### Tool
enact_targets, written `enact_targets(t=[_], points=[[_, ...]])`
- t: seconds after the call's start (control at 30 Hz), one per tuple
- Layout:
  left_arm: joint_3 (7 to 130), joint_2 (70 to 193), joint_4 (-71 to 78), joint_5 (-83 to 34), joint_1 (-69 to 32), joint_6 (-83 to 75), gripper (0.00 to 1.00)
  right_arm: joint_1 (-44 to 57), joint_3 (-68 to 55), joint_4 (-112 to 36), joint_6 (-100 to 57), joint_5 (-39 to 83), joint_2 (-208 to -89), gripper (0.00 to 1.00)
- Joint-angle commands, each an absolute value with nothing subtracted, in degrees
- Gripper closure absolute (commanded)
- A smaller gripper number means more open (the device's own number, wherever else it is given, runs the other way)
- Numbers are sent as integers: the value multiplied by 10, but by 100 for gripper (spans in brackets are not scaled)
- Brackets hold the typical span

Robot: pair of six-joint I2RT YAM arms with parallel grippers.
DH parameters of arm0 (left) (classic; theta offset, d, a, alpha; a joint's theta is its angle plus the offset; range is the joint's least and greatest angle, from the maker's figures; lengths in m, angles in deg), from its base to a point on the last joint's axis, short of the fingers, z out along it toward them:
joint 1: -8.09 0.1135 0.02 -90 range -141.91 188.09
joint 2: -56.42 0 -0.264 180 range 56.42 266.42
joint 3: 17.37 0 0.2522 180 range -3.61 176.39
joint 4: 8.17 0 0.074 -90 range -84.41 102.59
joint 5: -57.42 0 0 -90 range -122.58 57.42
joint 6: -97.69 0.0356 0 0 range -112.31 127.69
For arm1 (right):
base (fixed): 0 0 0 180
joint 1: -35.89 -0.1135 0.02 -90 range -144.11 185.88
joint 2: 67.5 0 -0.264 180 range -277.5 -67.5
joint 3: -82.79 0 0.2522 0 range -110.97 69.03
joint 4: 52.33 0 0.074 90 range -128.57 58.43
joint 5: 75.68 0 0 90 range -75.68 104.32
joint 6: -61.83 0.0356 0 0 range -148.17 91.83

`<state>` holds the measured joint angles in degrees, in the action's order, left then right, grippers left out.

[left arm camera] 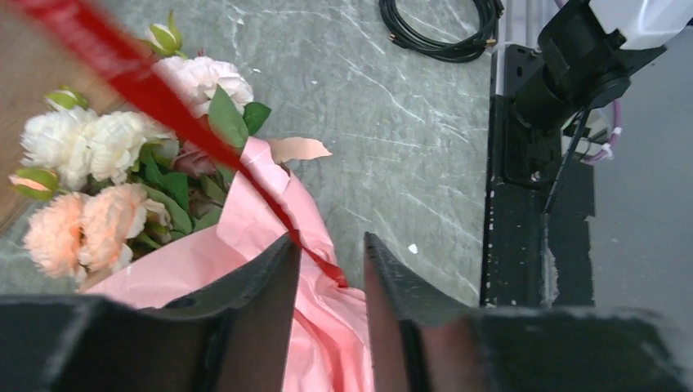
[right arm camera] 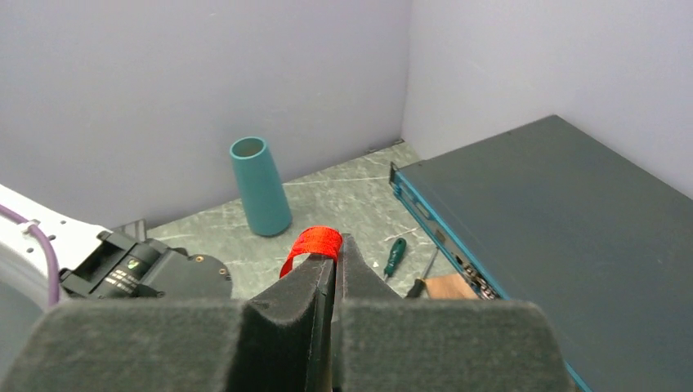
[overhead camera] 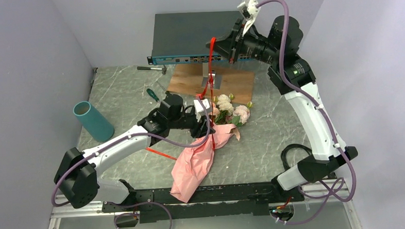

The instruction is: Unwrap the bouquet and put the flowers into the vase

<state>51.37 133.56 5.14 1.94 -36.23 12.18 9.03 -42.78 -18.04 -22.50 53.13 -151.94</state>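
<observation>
The bouquet [overhead camera: 226, 113] lies mid-table, its cream, peach and pink flowers [left arm camera: 90, 175] sticking out of crinkled pink paper [overhead camera: 195, 166]. My left gripper [overhead camera: 205, 127] sits over the wrapped neck. In the left wrist view the left gripper [left arm camera: 329, 238] has pink paper [left arm camera: 327, 343] filling the gap between its half-closed jaws. A red ribbon [overhead camera: 209, 78] runs taut from there up to my right gripper [overhead camera: 215, 41], raised at the back. In the right wrist view the right gripper [right arm camera: 335, 238] is shut on a loop of ribbon [right arm camera: 315, 242]. The teal vase [overhead camera: 93, 121] stands upright at the left.
A dark switch box [overhead camera: 197, 37] lies along the back wall, with a wooden board [overhead camera: 235, 84] in front of it. A hammer [overhead camera: 152, 68] and a green screwdriver [overhead camera: 152, 94] lie at the back left. A black cable coil [overhead camera: 295, 152] lies by the right arm's base.
</observation>
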Motion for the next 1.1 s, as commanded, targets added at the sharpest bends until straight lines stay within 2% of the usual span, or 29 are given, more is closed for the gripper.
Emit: enact_targets(t=[0.0,0.17,0.2,0.5,0.67,0.87,0.97,1.07], points=[[539,1333,17,7,-367,105,69,131,-456,-200,-188,533,-1517,100],[549,1334,12,12,-367,98,98,158,-439,-211,-169,550,-1513,100],[554,1335,13,13,-367,96,100,162,-433,-212,-166,552,-1511,100],[584,1327,15,4,-367,92,100,177,-431,-200,-178,564,-1506,100],[670,1304,102,16,-356,117,100,192,-340,-178,-219,576,-1471,100],[771,1300,216,95,-293,115,100,193,-208,-188,-237,646,-1406,80],[826,1317,253,123,-266,117,100,186,-148,-246,-176,704,-1374,67],[880,1335,280,143,-249,126,100,161,-95,-304,-139,727,-1346,59]])
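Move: Hanging almost straight down from the right fingers, the red ribbon passes about 1 cm ahead of the left hand's open fingertips. From the left hand the pink wrapping's middle is some 17 cm below and 4 cm to the left; the flower heads are about 15 cm ahead, 8 cm right and 16 cm below. From the right hand, that stretch of ribbon lies about 30 cm below and 8 cm back, straight under it sideways. Closing on the hanging red ribbon, the left fingers pinch it, then the hand climbs about 19 cm with it, drifting slightly forward and left. The right hand, still gripping its end, eases forward and right, then sinks about 12 cm while drawing back, its fingers parting to let the ribbon go as it comes down near the rising left hand. ##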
